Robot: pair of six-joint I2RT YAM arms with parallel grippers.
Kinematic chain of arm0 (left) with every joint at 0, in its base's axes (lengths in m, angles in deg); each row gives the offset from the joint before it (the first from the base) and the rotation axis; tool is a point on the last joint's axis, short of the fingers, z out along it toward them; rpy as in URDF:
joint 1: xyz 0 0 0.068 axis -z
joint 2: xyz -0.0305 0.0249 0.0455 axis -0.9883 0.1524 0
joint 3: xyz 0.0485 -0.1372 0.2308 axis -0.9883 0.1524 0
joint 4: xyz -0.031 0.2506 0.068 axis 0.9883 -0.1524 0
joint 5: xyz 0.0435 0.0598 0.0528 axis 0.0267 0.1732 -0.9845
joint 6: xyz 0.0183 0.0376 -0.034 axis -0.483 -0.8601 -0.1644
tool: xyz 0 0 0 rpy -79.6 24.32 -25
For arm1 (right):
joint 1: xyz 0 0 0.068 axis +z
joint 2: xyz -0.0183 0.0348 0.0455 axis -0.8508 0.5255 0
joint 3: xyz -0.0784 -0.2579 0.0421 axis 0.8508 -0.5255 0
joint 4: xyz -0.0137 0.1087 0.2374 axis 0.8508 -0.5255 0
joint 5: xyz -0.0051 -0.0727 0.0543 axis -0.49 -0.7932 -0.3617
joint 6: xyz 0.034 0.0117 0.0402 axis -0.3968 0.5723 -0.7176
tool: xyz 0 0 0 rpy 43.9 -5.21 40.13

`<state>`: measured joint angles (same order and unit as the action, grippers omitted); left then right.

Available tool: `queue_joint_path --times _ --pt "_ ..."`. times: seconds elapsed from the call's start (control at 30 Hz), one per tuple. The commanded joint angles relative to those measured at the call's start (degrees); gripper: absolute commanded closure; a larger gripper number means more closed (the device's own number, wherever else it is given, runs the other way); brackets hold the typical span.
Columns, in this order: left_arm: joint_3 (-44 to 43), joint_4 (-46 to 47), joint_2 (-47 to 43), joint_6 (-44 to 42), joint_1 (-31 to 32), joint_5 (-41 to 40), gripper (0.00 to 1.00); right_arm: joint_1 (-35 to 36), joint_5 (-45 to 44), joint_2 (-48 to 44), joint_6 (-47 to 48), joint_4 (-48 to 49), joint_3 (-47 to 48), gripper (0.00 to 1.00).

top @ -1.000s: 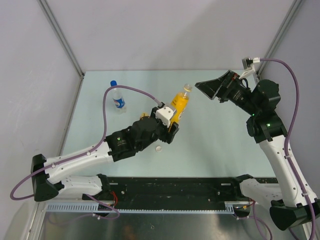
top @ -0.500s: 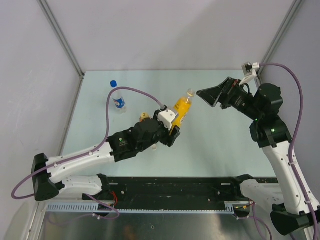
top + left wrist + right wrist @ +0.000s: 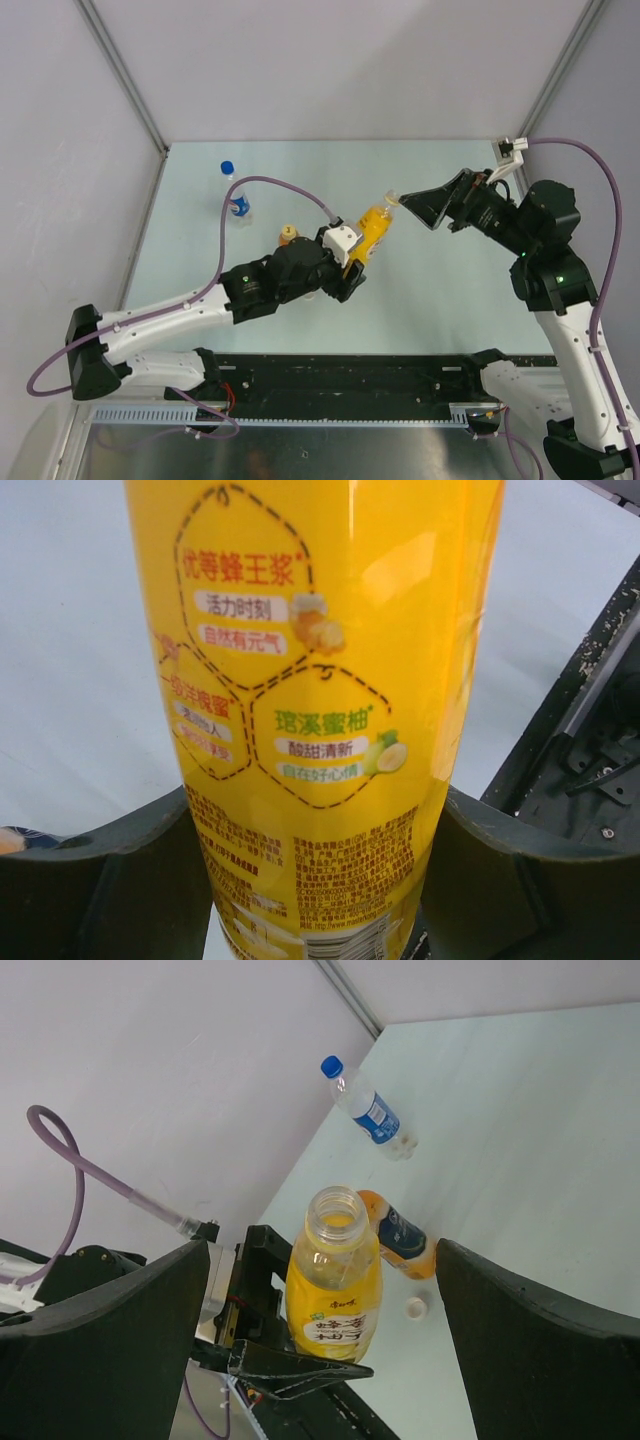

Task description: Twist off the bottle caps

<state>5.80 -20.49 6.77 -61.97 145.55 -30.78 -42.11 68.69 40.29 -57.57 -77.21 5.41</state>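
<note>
My left gripper (image 3: 354, 256) (image 3: 315, 865) is shut on the lower body of the tall yellow juice bottle (image 3: 374, 226) (image 3: 320, 660) (image 3: 335, 1295), which it holds tilted above the table. The bottle's mouth (image 3: 338, 1214) is open and bears no cap. My right gripper (image 3: 415, 205) (image 3: 322, 1260) is open, its fingers spread wide on either side of the bottle's neck without touching it. A white cap (image 3: 415, 1307) lies on the table. The short dark-labelled orange bottle (image 3: 400, 1235) (image 3: 288, 235) lies behind. The clear water bottle (image 3: 237, 198) (image 3: 372, 1113) carries its blue cap (image 3: 227, 168) (image 3: 331, 1066).
The pale table (image 3: 450, 290) is walled by grey panels at the back and both sides. A purple cable (image 3: 215, 215) loops over the left arm. A black rail (image 3: 350, 375) runs along the near edge.
The left arm has carried the yellow bottle right and nearer, tilting it more. The right gripper has come nearer to the bottle's mouth. The left arm now hides the white cap from above.
</note>
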Motion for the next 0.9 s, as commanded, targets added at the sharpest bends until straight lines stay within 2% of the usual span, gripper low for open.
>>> queue_joint_path --times 0.0,0.2,0.5,0.77,0.87 --pt "-0.12 0.84 -3.27 -0.60 -0.32 1.37 1.00 0.14 0.89 -0.86 0.81 0.17 2.17 0.01" --pt "0.18 0.80 -2.80 -1.23 -0.29 3.91 1.00 1.33 2.86 2.25 0.49 3.23 1.89 0.01" --pt "-1.08 0.77 -0.79 -1.54 -0.33 6.37 1.00 4.43 -0.03 7.38 0.48 5.92 1.77 0.04" --pt "-1.69 0.74 -0.47 -1.95 -0.33 6.61 1.00 4.72 -0.35 10.55 -0.42 6.81 1.77 0.27" --pt "-2.05 0.76 0.00 -1.89 -0.33 6.20 1.00 5.01 0.17 10.79 -0.77 6.92 1.69 0.40"
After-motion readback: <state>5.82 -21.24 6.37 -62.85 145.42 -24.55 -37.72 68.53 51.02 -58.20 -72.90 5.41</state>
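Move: The open mouth of the yellow bottle, which my left hand still holds, lies about 6 cm ahead of my right hand, 6 cm to its left and 4 cm below. From my left hand that mouth is some 5 cm ahead, 4 cm to the right and 12 cm above. The orange bottle stands roughly 5 cm ahead of my right hand, 25 cm left and 28 cm below; the loose cap lies about 5 cm nearer my base than that bottle and 3 cm to its right. I bring my wide-open right hand in to the bare neck of the yellow bottle, about 4 cm forward, as much to the left, and 3.5 cm down, tipping the fingers slightly downward; over the last stretch they close by about a third around the mouth, still short of a full grip. My left hand keeps its hold on the bottle, draws it back some 1.5 cm and turns it about 5 degrees clockwise, bringing the mouth towards the right fingers. ##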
